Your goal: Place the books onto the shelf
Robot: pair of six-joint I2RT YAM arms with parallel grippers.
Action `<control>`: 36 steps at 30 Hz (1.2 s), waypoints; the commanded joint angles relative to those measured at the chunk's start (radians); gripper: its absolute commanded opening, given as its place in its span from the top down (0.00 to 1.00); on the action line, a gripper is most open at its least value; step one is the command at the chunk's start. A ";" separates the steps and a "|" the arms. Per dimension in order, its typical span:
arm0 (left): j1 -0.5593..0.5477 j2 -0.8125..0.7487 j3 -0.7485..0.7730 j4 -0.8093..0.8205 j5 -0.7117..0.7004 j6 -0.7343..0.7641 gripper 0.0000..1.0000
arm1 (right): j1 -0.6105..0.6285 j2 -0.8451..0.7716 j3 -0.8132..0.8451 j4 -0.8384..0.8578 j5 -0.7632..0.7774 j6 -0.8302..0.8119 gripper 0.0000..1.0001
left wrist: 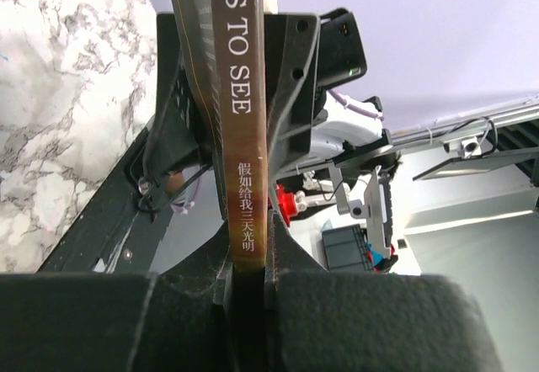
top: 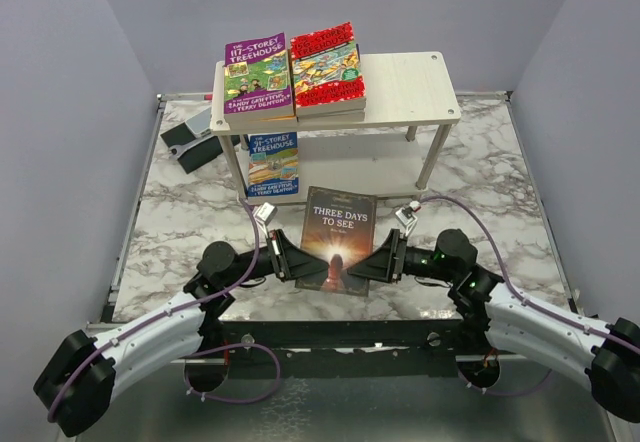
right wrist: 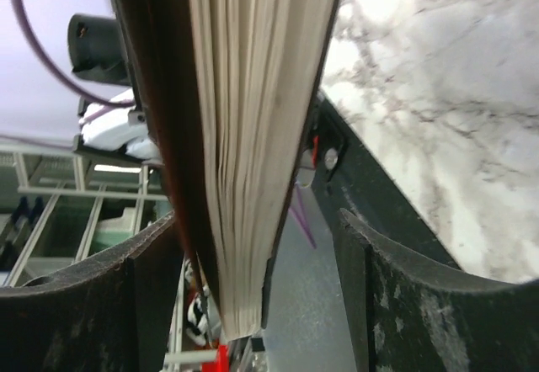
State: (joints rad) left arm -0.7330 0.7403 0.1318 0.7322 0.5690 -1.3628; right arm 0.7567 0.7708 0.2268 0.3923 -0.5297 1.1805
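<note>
A dark brown-black book, "Three Days to See" (top: 337,239), is held over the table's front edge between both grippers. My left gripper (top: 290,260) is shut on its spine (left wrist: 244,136), and both fingers (left wrist: 286,254) press against it. My right gripper (top: 385,262) stands open around the page edge (right wrist: 253,136), with a clear gap to one finger (right wrist: 370,263). On the pale wood shelf (top: 410,92), a purple book (top: 257,79) and a red book (top: 326,67) lie on the top board. A blue book (top: 272,164) lies on the lower board.
A flat grey-black device (top: 195,140) lies on the marble table (top: 480,192) left of the shelf. The right half of the shelf's top board is bare. Grey walls close in the table on three sides.
</note>
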 commanded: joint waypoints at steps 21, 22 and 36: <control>0.004 -0.137 0.021 -0.243 -0.213 0.165 1.00 | 0.090 -0.060 0.042 -0.004 0.111 0.047 0.65; 0.003 -0.138 0.025 -0.253 -0.219 0.173 1.00 | 0.091 -0.049 0.054 -0.009 0.112 0.043 0.66; 0.003 -0.143 0.069 -0.352 -0.262 0.210 1.00 | 0.105 0.099 0.149 0.000 0.166 0.023 0.99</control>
State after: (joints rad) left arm -0.7261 0.6090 0.1402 0.4500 0.3550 -1.2156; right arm 0.8494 0.8555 0.3119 0.3931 -0.4004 1.2198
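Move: The left hand still holds Three Days to See by its spine, the book's middle about 4 cm ahead and 5 cm to the right. The free space on the lower shelf lies some 33 cm ahead of that hand, 6 cm right and 12 cm below; the blue treehouse book is level with that space, 18 cm to its left. From the open right hand, the held book's middle is roughly 4 cm ahead, 5 cm left and 2 cm above. While the left hand keeps its pinch on the spine and carries the book about 3 cm forward towards the shelf and 3 cm down, turning some 15 degrees with its fingertips swinging forward, the right hand looks for a fresh hold. Open around the page edge at first, it draws back about 2 cm and rises some 3 cm, then comes forward again, sinking a little and easing left while its fingers close, until they pinch the page edge opposite the left hand. ##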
